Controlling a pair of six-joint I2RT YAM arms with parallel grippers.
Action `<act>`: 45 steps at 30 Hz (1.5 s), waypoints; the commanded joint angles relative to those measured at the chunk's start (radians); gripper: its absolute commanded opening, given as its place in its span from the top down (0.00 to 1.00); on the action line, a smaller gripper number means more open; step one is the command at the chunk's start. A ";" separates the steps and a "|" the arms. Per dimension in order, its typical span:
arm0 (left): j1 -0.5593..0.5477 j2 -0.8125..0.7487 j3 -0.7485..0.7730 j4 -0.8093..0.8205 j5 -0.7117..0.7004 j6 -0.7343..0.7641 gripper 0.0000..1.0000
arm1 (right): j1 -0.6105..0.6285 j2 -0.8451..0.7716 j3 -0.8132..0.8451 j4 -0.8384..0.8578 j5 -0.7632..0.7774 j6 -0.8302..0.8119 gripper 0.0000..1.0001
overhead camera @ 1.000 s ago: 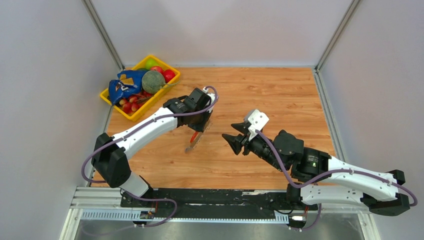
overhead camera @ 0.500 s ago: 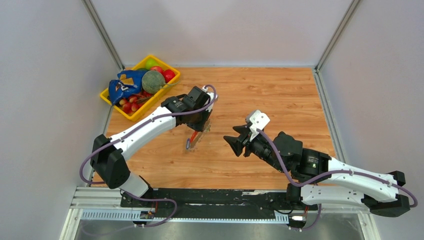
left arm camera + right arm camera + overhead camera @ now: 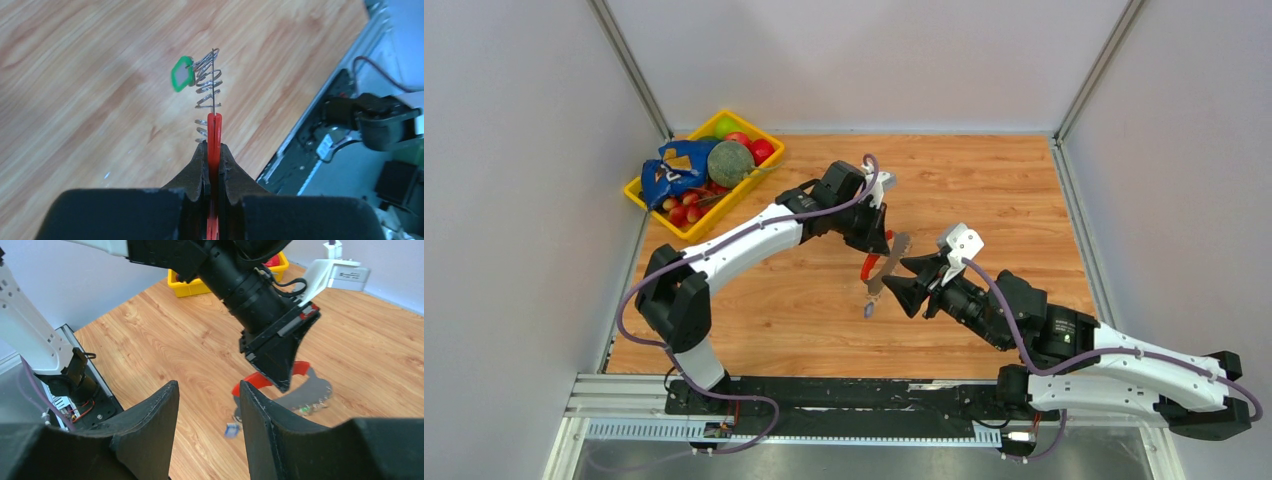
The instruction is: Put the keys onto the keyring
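Note:
My left gripper (image 3: 876,250) is shut on the red clip (image 3: 868,266) of the keyring and holds it above the table. In the left wrist view the clip (image 3: 214,131) stands edge-on between the jaws of the left gripper (image 3: 214,148). The silver coil (image 3: 207,80) stretches beyond it, with the green key (image 3: 181,74) on it. The blue key (image 3: 868,311) dangles at the coil's low end and is blurred in the right wrist view (image 3: 231,430). My right gripper (image 3: 908,281) is open and empty, right beside the coil, its fingers (image 3: 150,425) pointing at the clip (image 3: 256,378).
A yellow tray (image 3: 650,200) of toy fruit and a blue bag stands at the far left corner; it also shows in the right wrist view (image 3: 196,289). The black base rail (image 3: 844,392) runs along the near edge. Grey walls enclose the table.
My left gripper has swung right and lifted with the keyring, up to the right gripper. The right gripper has shifted a little right and stayed open.

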 commanded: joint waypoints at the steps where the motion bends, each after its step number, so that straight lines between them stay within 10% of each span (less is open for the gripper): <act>1: -0.005 0.067 0.063 0.204 0.189 -0.122 1.00 | -0.002 -0.025 -0.008 0.008 -0.001 0.051 0.48; 14: 0.054 0.229 0.019 0.233 0.134 -0.169 0.99 | -0.002 -0.016 -0.022 0.008 -0.027 0.074 0.46; 29: 0.131 0.232 -0.118 0.262 0.094 -0.149 0.69 | -0.002 0.000 -0.020 0.008 -0.035 0.068 0.44; 45: 0.137 -0.027 -0.137 0.133 -0.244 -0.086 0.35 | -0.002 0.044 0.005 0.008 0.002 0.072 0.03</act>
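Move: The left hand still grips the red-handled keyring, its middle about 2 cm back, 2 cm right and 2 cm below the hand point. The bare patch of table it is taken to lies about 3 cm ahead, 2 cm right and 12 cm down. The blue-tagged key dangles roughly 10 cm back, 3 cm left and 7 cm below the hand. From the empty right hand, that patch is some 12 cm ahead, 5 cm left and 27 cm down. The left fingers bring the keyring down to the table and let go of its red handle: the hand first swings about 4 cm right, then sinks some 11 cm while edging forward and back left. The fingers open low down, and the hand then lifts about 3 cm, still moving left, having turned slightly counter-clockwise. The right hand sinks about 2 cm and spreads its fingers wide, touching nothing. ##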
